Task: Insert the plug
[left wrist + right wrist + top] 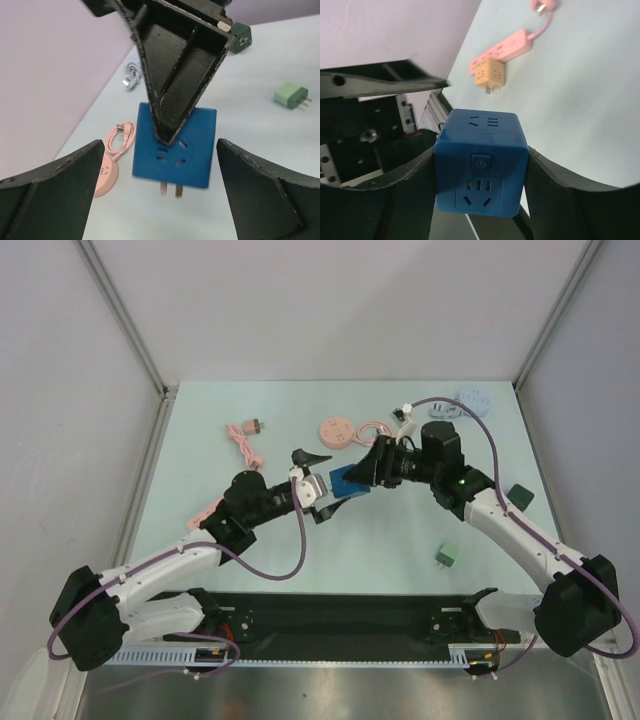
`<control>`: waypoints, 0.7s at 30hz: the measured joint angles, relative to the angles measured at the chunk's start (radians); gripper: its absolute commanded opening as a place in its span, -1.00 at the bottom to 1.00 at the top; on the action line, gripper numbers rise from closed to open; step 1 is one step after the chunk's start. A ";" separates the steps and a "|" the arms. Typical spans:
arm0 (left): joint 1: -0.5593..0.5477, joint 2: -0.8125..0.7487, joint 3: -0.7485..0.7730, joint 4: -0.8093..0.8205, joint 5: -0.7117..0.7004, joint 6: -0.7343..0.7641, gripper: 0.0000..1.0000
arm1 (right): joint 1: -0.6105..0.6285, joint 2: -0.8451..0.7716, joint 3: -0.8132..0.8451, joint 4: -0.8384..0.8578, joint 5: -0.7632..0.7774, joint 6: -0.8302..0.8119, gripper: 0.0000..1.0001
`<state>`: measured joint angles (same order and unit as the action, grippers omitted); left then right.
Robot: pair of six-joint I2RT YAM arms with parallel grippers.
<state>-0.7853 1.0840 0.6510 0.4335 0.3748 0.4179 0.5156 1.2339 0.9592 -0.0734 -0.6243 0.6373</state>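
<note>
The plug is a blue cube adapter [348, 481] with two metal prongs on the side facing my left gripper, held in the air above the table's middle. My right gripper [481, 150] is shut on it, a finger pressed flat on each side face [480, 165]. My left gripper [160, 145] is open, its fingers [75, 185] standing well apart from the cube [175, 150] on either side. In the overhead view the left gripper [322, 485] faces the right gripper [372, 468] across the cube. A pink power strip [502, 47] lies on the table with a tan cube [489, 75] at its end.
A round pink socket [335, 430], a pink cable [245, 440] and a white plug with cable [405, 412] lie at the back. A light green plug [447, 556] and a dark green adapter [518, 494] sit to the right. Side walls enclose the table.
</note>
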 measured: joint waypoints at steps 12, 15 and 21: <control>0.087 0.328 0.407 -0.246 -0.299 -0.309 0.92 | -0.234 -0.029 -0.013 -0.142 0.181 -0.029 -1.00; 0.148 0.496 0.573 -0.327 -0.351 -0.399 0.80 | -0.230 -0.056 -0.013 -0.159 0.218 -0.040 -1.00; 0.275 0.909 1.013 -0.481 -0.370 -0.574 0.44 | -0.227 -0.070 -0.010 -0.174 0.301 -0.100 -1.00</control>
<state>-0.5098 1.9926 1.6638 -0.0471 0.0044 -0.1558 0.2890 1.1641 0.9489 -0.2478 -0.3233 0.5369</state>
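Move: The left hand, empty and wide open beside the blue cube, goes for the round pink socket, about 39 cm ahead, 1 cm right and 24 cm below. The coiled pink cable lies 11 cm to the right of that socket, level with it; the brown plug is some 42 cm ahead of the left hand and 25 cm left. From the right hand, already holding the cube, the same socket is about 37 cm ahead, 3 cm left and 23 cm down. Still pinching the blue cube, the right gripper carries it about 11 cm right and some 7 cm forward, sinking slightly and turning clockwise. Clear of the cube, the left hand sweeps nearly 28 cm forward towards the round pink socket, dipping late, swinging counter-clockwise as its fingers tip down some 40 degrees and partly close on nothing. ##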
